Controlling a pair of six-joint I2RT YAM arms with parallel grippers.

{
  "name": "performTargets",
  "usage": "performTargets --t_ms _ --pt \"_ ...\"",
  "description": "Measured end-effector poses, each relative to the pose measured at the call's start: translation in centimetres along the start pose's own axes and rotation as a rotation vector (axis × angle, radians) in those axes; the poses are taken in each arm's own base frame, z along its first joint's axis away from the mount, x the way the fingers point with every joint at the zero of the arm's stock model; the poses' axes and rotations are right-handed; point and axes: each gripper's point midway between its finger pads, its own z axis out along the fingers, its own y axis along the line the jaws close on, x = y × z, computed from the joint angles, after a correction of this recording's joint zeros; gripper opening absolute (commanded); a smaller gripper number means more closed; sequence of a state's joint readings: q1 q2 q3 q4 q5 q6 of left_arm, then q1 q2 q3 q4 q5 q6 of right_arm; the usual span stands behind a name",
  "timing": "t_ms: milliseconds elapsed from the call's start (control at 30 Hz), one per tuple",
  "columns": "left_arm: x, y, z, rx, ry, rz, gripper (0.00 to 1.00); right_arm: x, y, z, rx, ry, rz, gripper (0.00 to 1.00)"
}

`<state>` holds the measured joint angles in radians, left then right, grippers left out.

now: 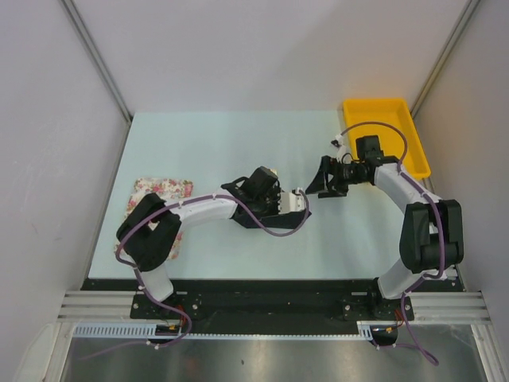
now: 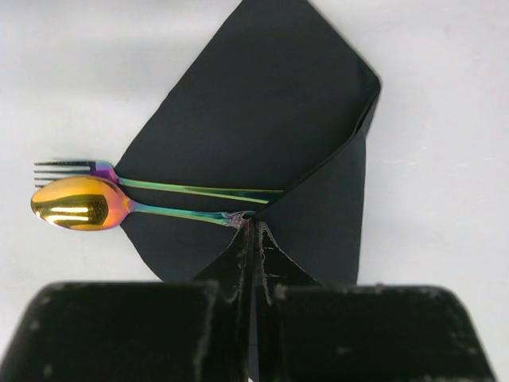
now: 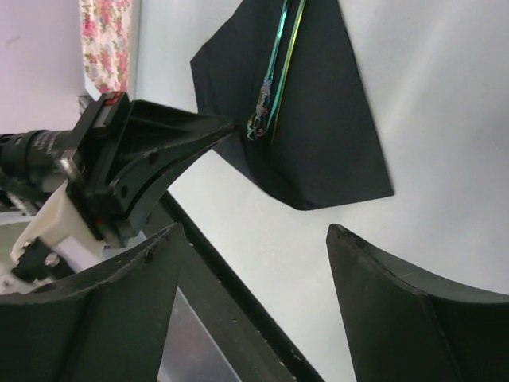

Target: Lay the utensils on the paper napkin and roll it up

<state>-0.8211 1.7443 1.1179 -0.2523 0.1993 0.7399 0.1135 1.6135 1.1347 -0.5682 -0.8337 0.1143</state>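
The black paper napkin [image 2: 262,103] lies on the table with one flap folded over the utensils. A fork [image 2: 67,169] and a gold spoon [image 2: 75,204] stick out of its left side, and their thin handles [image 3: 274,87] run under the fold. My left gripper [image 2: 254,229] is shut, its tips touching the flap's edge by the spoon handle's end. I cannot tell whether paper is pinched. My right gripper [image 3: 254,239] is open and holds nothing, just off the napkin's [image 3: 318,119] near corner. From above, the left arm hides most of the napkin.
A pink floral cloth mat [image 1: 163,191] lies at the table's left, partly under the left arm. A yellow tray [image 1: 386,135] stands at the back right, behind the right gripper [image 1: 324,185]. The two grippers are close together at the table's middle.
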Motion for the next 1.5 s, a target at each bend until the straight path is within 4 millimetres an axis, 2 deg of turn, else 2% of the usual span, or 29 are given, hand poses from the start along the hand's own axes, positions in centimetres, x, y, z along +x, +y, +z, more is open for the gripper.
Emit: performTargets --t_ms 133,500,667,1067,1500 --pt "1.0 0.8 0.6 -0.005 0.018 -0.035 0.00 0.4 0.4 0.9 -0.046 0.014 0.046 0.61" --pt "1.4 1.6 1.7 -0.030 0.013 -0.063 0.00 4.4 1.1 5.2 -0.127 0.150 0.207 0.49" --pt "1.3 2.0 2.0 -0.045 0.008 -0.062 0.00 5.1 1.6 6.5 -0.150 0.171 0.233 0.36" --pt "1.8 2.7 2.3 -0.077 0.016 -0.064 0.00 6.8 0.4 9.6 -0.141 0.237 0.313 0.27" --pt "2.7 2.5 2.7 -0.076 0.045 -0.075 0.00 7.2 -0.3 11.3 -0.124 0.256 0.334 0.21"
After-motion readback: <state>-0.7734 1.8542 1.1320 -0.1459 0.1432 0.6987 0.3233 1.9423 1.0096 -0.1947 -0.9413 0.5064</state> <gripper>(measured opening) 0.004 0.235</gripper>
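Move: Above the handle ends, the left hand still pinches the napkin's near corner; the spoon's middle lies about 4 cm ahead, 1 cm left and 5 cm below, the fork's 4 cm ahead and 1 cm right. For the right hand, the right part of the napkin fold is roughly 10 cm left, 6 cm back and 12 cm below; the napkin's right corner is 4 cm left and 4 cm back, the fork 14 cm left and 1 cm ahead. Swinging in from the right, the right hand sinks some 9 cm and goes as far left, drifting 4 cm back, to the fold beside the left gripper; its wrist turns about 25 degrees while its wide-open fingers close to a narrow gap. Meanwhile the left keeps its pinch, drawing the corner forward over the handles and lowering it, about 3 cm each way. ##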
